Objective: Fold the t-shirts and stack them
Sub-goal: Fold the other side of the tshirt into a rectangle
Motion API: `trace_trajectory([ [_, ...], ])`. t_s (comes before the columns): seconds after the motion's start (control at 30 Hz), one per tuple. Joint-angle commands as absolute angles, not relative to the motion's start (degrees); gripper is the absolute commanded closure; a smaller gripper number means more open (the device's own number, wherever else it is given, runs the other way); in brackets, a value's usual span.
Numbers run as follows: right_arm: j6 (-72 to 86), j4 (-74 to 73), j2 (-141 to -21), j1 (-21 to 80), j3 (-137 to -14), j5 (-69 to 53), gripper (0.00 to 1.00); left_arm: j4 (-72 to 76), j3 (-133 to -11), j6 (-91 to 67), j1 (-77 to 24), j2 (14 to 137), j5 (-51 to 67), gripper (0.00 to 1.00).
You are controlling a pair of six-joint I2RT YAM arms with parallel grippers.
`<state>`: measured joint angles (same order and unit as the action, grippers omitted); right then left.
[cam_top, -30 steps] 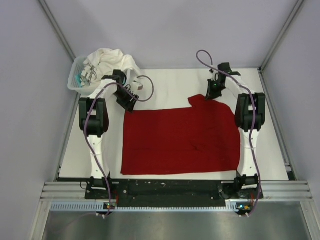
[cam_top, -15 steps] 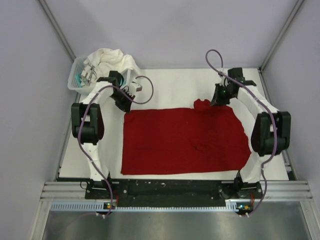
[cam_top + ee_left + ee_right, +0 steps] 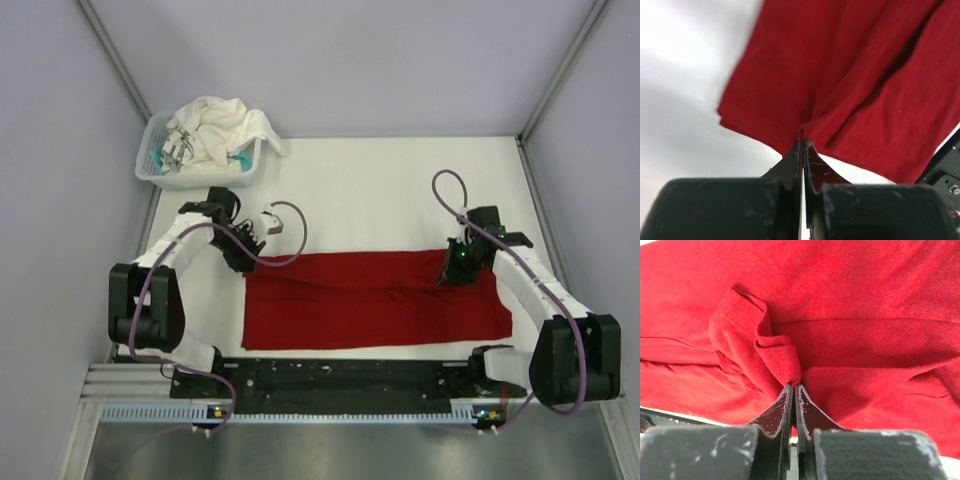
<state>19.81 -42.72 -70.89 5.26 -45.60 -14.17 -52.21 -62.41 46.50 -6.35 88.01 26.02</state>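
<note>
The deep red t-shirt [image 3: 375,300] lies on the white table as a wide, short band, its far part doubled toward the near edge. My left gripper [image 3: 247,262] is shut on the red shirt's far left edge [image 3: 802,131]. My right gripper [image 3: 455,270] is shut on a bunched fold of the same shirt [image 3: 790,367] at the far right. Both hold the cloth slightly raised. A white t-shirt [image 3: 225,125] sits crumpled in the basket at the far left.
The small white slatted basket [image 3: 160,172] stands at the table's far left corner, heaped with white cloth. Grey walls close in on three sides. A black base rail [image 3: 340,378] runs along the near edge, just under the shirt's near hem.
The left gripper closed on the shirt's far left edge. Both grippers then drew the far edge toward the near side, so the red shirt went from a wide, deeper rectangle to a narrow folded band.
</note>
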Motion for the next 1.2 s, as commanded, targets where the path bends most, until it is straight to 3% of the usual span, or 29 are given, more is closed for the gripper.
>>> trace_trajectory([
  [0.0, 24.34, -43.68, -67.76, 5.89, -44.12, -13.53, 1.00, -51.16, -59.24, 49.66, -6.68, 88.50, 25.40, 1.00],
  [0.67, 21.71, -53.53, -71.45, 5.45, -49.75, -4.47, 1.00, -46.14, -57.40, 53.43, -10.46, 90.44, 13.89, 1.00],
  [0.7, 21.54, -53.53, -72.59, 5.45, -49.66, -5.27, 1.00, -46.14, -56.78, 53.96, -10.55, 90.35, 13.54, 0.98],
  [0.77, 21.09, -53.96, -74.61, 5.45, -49.66, -6.50, 0.96, -46.49, -56.25, 54.49, -10.63, 90.44, 13.36, 0.84],
  [0.87, 19.78, -56.33, -75.94, 5.45, -50.45, -8.35, 0.70, -49.21, -57.39, 55.81, -10.55, 90.18, 13.10, 0.65],
  [1.0, 18.55, -62.21, -72.52, 5.54, -52.11, -9.67, 0.50, -54.91, -59.93, 58.62, -10.46, 88.07, 13.45, 0.44],
  [1.13, 19.86, -62.93, -67.51, 5.36, -55.98, -5.20, 0.47, -59.85, -64.15, 58.89, -10.55, 87.10, 15.81, 0.41],
  [1.17, 20.30, -61.80, -67.41, 5.45, -56.86, -4.40, 0.51, -60.64, -65.90, 58.02, -10.63, 87.27, 16.95, 0.42],
])
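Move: Above its laying-down line on the red t-shirt, the left hand holds one end of the folded-over edge, its spot about 1 cm back, 2 cm left and 5 cm below; the shirt's far-left corner is 8 cm ahead, its near-left corner some 19 cm back and 1 cm left. The right hand's spot is roughly 3 cm back, 2 cm right and 5 cm below; the shirt's near-right corner lies about 12 cm back and 17 cm right. Lowering its end onto the shirt, the left hand sinks about 4 cm with a short jog back, then forward and left, opens, and eases back as it starts to lift, rolling its left side up. The right hand draws its end back and a little right, dipping slightly, then opens and slides back off the cloth to about 5 cm from its start, fingertips swinging towards the base, rising last. ##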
